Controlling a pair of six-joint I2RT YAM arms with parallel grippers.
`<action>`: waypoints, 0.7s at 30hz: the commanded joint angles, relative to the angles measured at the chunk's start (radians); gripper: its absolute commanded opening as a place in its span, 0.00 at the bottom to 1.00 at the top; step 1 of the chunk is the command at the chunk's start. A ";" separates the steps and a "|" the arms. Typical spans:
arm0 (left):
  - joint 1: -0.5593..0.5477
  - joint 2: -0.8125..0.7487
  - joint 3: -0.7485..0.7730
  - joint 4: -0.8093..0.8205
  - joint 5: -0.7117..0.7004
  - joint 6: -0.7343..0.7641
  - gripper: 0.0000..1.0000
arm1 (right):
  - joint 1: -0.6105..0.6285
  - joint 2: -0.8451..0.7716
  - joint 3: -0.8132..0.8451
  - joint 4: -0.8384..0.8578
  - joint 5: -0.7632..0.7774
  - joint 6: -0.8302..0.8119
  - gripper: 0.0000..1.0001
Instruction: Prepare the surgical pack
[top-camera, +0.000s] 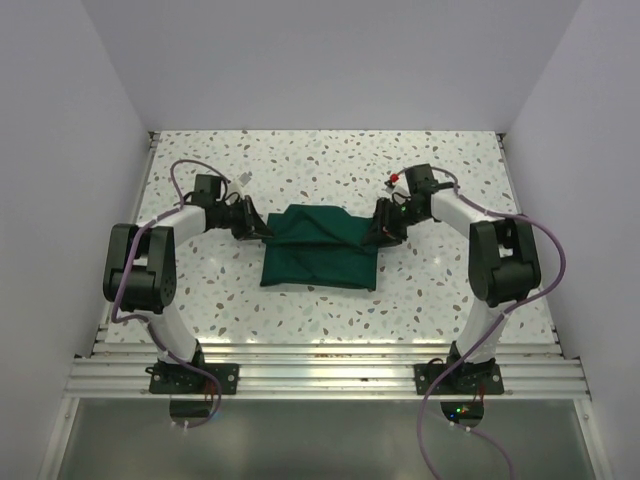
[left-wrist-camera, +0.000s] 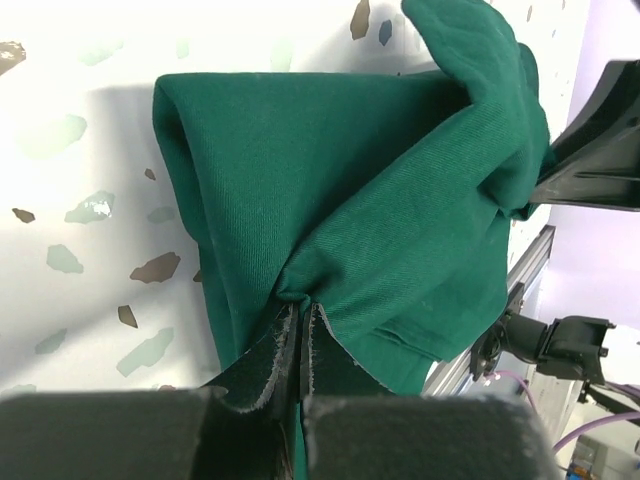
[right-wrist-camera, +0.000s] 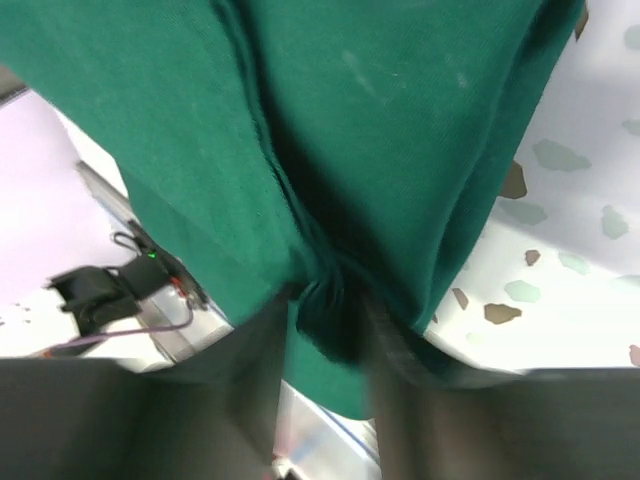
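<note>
The surgical pack (top-camera: 320, 250), a dark green fabric drape, lies folded in a rough rectangle at the middle of the speckled table. My left gripper (top-camera: 262, 230) is at its left edge, shut on a pinched fold of the drape (left-wrist-camera: 350, 180), with the cloth bunched right at the fingertips of the left gripper (left-wrist-camera: 300, 312). My right gripper (top-camera: 378, 232) is at the drape's upper right corner. In the blurred right wrist view the right gripper (right-wrist-camera: 330, 310) has its fingers parted, with a loose dark bunch of the drape (right-wrist-camera: 380, 130) hanging between them.
The terrazzo table (top-camera: 450, 170) is walled in white on three sides. Aluminium rails (top-camera: 320, 370) run along the near edge, where both arm bases are bolted. Part of the right arm (left-wrist-camera: 600, 140) shows beyond the drape in the left wrist view.
</note>
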 joint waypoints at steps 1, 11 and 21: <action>0.002 0.010 -0.026 -0.015 -0.007 0.062 0.00 | 0.005 -0.076 0.087 -0.018 0.076 -0.096 0.43; 0.002 0.020 -0.032 -0.017 -0.004 0.078 0.01 | 0.029 0.134 0.381 0.091 -0.002 -0.066 0.81; 0.002 0.027 -0.033 0.003 0.014 0.076 0.01 | 0.104 0.454 0.667 -0.012 -0.151 -0.139 0.86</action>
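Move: The far folded edge of the green cloth, near its middle bulge, lies about 10 cm ahead of the right hand, 7 cm to its left and a little lower. The cloth's far right corner stands some 6 cm ahead and 1 cm right of that hand; its near right corner is about 15 cm back and straight in line. From the left hand, shut on the flap's left end, that bulge is roughly 9 cm ahead and 17 cm right. The right hand opens wide and lets go of the right end of the turned-back flap, then travels about 12 cm forward and 7 cm left in an arc, rising some 7 cm and sinking back to its starting height, to bring its open fingers towards the bulge in the cloth's far edge. Its wrist first swings the fingertips forward some 20 degrees and eases part of the way back, turning slightly counter-clockwise, while the left hand stays in place, still pinching the left end of the flap. ##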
